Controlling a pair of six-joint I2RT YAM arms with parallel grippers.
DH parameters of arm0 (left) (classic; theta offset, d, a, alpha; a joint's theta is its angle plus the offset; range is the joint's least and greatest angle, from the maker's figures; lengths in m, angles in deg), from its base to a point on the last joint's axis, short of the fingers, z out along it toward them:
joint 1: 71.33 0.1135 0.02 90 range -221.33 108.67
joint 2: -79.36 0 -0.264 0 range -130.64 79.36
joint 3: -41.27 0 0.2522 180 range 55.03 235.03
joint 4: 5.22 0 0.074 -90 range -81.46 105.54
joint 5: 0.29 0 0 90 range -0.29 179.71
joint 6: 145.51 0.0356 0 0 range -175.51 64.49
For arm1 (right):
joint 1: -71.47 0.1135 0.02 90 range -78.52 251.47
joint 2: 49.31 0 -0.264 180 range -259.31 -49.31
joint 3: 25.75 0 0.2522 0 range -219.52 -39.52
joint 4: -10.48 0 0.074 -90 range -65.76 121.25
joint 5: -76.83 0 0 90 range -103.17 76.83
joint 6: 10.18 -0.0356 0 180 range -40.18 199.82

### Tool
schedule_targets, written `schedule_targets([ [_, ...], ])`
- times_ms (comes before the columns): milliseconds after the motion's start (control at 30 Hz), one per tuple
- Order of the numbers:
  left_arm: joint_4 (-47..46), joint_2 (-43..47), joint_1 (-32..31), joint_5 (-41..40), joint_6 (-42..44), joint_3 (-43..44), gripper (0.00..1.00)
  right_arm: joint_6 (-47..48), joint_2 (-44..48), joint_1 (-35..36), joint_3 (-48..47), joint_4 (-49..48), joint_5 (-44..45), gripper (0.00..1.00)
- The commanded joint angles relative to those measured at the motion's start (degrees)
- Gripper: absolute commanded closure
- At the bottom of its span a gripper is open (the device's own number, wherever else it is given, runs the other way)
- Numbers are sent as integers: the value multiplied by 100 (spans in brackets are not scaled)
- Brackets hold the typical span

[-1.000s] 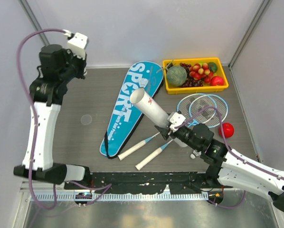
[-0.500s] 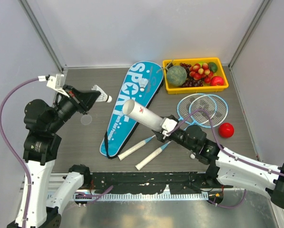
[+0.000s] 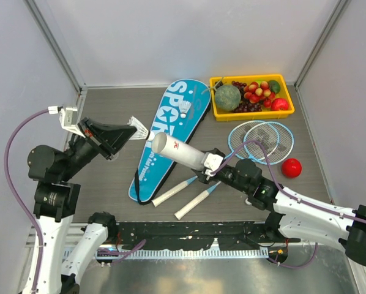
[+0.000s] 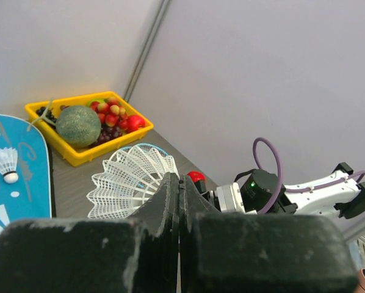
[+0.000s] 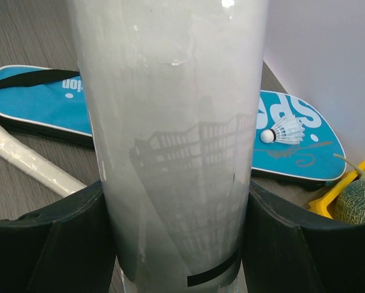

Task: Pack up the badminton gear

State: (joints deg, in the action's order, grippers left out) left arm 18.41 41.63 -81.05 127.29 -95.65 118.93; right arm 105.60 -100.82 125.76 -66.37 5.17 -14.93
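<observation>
My left gripper (image 3: 131, 130) is shut on a white shuttlecock (image 3: 140, 127), pinching the rim of its mesh skirt (image 4: 130, 180) in the air above the table's left half. My right gripper (image 3: 209, 164) is shut on the long white tube (image 3: 180, 152), which tilts with its open mouth up and left, a short gap from the shuttlecock. From the right wrist, the tube (image 5: 176, 122) fills the space between both fingers. A second shuttlecock (image 3: 184, 109) lies on the blue SPORT bag (image 3: 174, 113). Two light-blue rackets (image 3: 265, 138) lie on the right, handles (image 3: 171, 193) pointing to the near edge.
A yellow tray (image 3: 251, 114) of fruit with a green melon (image 3: 227, 97) stands at the back right. A red round fruit (image 3: 291, 167) lies beside the racket heads. Grey walls close in the back and both sides.
My left arm swung down from the back left, carrying the shuttlecock toward the tube's mouth. My right gripper tipped the tube lower and moved its mouth leftward.
</observation>
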Motion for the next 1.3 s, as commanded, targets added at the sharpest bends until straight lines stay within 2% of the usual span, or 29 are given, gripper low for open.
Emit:
schedule_targets([
  [0,-538,100,-65,302,-432,-316,100,15,0,56,-435,-571,-53,72],
  [167,-801,161,-109,302,-582,-781,100,-3,-88,91,-540,-615,-105,72],
  [333,-1636,83,-188,425,-1074,-1309,100,-82,-324,144,-655,-598,-158,72],
  [767,-1584,109,-435,513,-1136,-1705,100,-310,-808,250,-760,-993,-79,73],
  [933,-1743,30,-566,601,-1417,-1820,100,-293,-966,250,-796,-1125,-114,73],
  [967,-1734,21,-575,671,-1444,-1811,96,-293,-975,258,-795,-1134,-105,73],
  [1033,-1577,64,-575,742,-1383,-1732,75,-275,-975,258,-725,-1257,-62,73],
  [1100,-1165,161,-575,672,-1199,-1557,47,-275,-967,258,-646,-1362,-44,73],
  [1133,-1032,213,-575,654,-1059,-1478,40,-275,-940,258,-620,-1397,-61,73],
  [1167,-865,292,-575,576,-953,-1372,36,-275,-923,258,-602,-1432,-70,73],
  [1267,-382,407,-575,356,-532,-934,31,-275,-835,258,-541,-1450,-105,73],
])
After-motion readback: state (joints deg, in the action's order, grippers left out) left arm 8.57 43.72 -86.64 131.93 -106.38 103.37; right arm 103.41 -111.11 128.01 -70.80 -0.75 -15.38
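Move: The left hand keeps hold of a shuttlecock by its feathers, cork pointing right. The badminton tube's open mouth lies about 8 cm to this hand's right, some 2 cm back and 9 cm below; the racket bag's middle is on the table about 22 cm ahead, 6 cm right. From the right hand, which grips the tube, the held shuttlecock is about 18 cm left, 1 cm back and 23 cm up, with the racket handles some 9 cm left, 3 cm back and 20 cm below. The left hand lowers the held shuttlecock about 7 cm and some 3.5 cm rightward to the tube's mouth, tipping its fingers down roughly 10 degrees and turning about as much clockwise to point the cork inside, then opens and lets go of the feathers, starting to lift by a centimetre. The right hand keeps its grip and brings the tube about 4 cm left to meet it, rising briefly by a centimetre or two before sinking back. ##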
